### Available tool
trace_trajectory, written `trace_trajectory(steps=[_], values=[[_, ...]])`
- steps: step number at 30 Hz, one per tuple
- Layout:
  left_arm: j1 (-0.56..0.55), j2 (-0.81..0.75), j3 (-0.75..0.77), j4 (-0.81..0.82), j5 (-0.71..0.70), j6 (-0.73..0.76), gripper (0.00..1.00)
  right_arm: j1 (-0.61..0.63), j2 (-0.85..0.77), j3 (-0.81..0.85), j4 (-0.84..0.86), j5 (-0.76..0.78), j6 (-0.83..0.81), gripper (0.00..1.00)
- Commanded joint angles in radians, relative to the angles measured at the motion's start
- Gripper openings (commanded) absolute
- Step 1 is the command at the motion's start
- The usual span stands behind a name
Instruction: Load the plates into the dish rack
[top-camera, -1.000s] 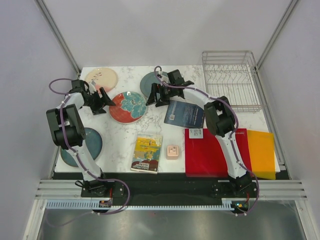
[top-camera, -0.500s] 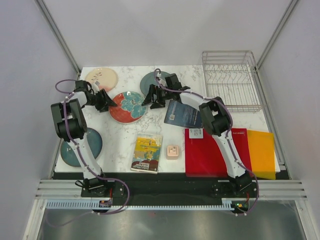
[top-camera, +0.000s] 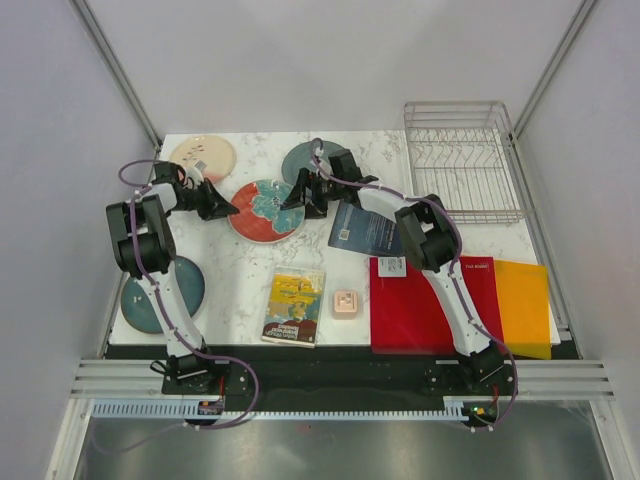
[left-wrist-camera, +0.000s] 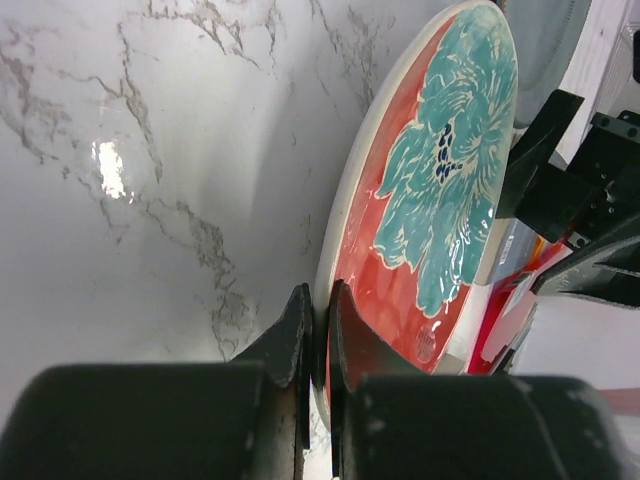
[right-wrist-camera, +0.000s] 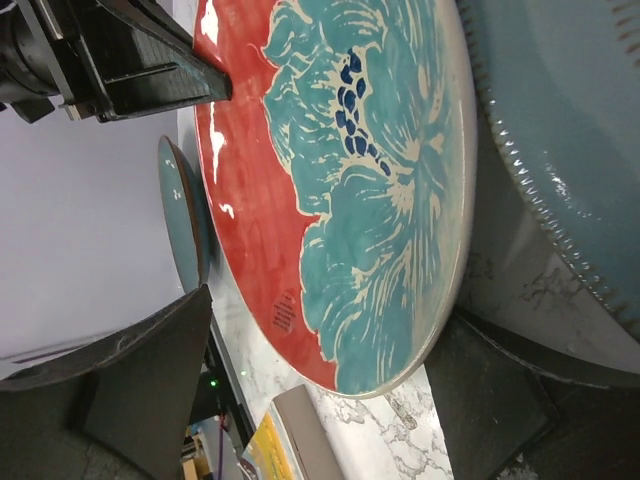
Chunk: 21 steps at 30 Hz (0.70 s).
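Observation:
The red plate with the teal flower (top-camera: 263, 210) is at the table's back middle, tilted with its left edge raised. My left gripper (top-camera: 228, 207) is shut on that plate's left rim, which shows between the closed fingertips in the left wrist view (left-wrist-camera: 322, 300). My right gripper (top-camera: 292, 198) is open, its fingers spread either side of the plate's right edge (right-wrist-camera: 330, 150). The grey-green plate (top-camera: 298, 160) lies behind it, partly under the right arm. The cream plate (top-camera: 203, 155) is at the back left. The dark teal plate (top-camera: 165, 290) is at the front left. The dish rack (top-camera: 462, 160) stands at the back right.
A dark blue book (top-camera: 368, 228) lies right of the red plate. A yellow book (top-camera: 295, 305) and a small pink block (top-camera: 346, 302) lie in front. A red mat (top-camera: 420, 305) and an orange mat (top-camera: 523, 305) cover the front right.
My left gripper has moved right onto the red plate's left rim and shut on it. The plate has shifted slightly right and tilted up. My right gripper has moved left to the plate's right edge.

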Motion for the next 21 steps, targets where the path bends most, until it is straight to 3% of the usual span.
trace_trajectory(steps=[1,11,21], values=[[-0.054,0.035,0.010,-0.007,0.066,0.040,0.02,0.037,0.066,0.011,0.036,0.026,0.021,0.90],[-0.053,0.050,-0.047,0.013,0.367,0.047,0.02,0.044,0.054,-0.034,0.103,-0.014,0.088,0.80],[-0.056,0.112,-0.007,0.045,0.464,0.021,0.02,0.046,0.041,-0.074,0.162,-0.046,0.101,0.63]])
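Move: The red-and-teal plate's left rim is already pinched in my left hand, with its middle some 9 cm to that hand's right, level front to back and at about its height. From my right hand the plate's middle lies about 10 cm left, 2 cm back and 1 cm down, its right rim between my open fingers. The blue-grey plate is about 9 cm ahead of my right hand and 3 cm right, 4 cm down. The navy booklet is about 8 cm back, 18 cm right, 5 cm down. I keep the left rim pinched and carry it about 2 cm to the right, easing a little back and down, while my left wrist rolls some 15 degrees so that its fingers come up nearer level and the plate's far side rises towards my right gripper. My right hand stays nearly put, sinking about 1 cm, and starts closing around the right rim, still well short of shut. ##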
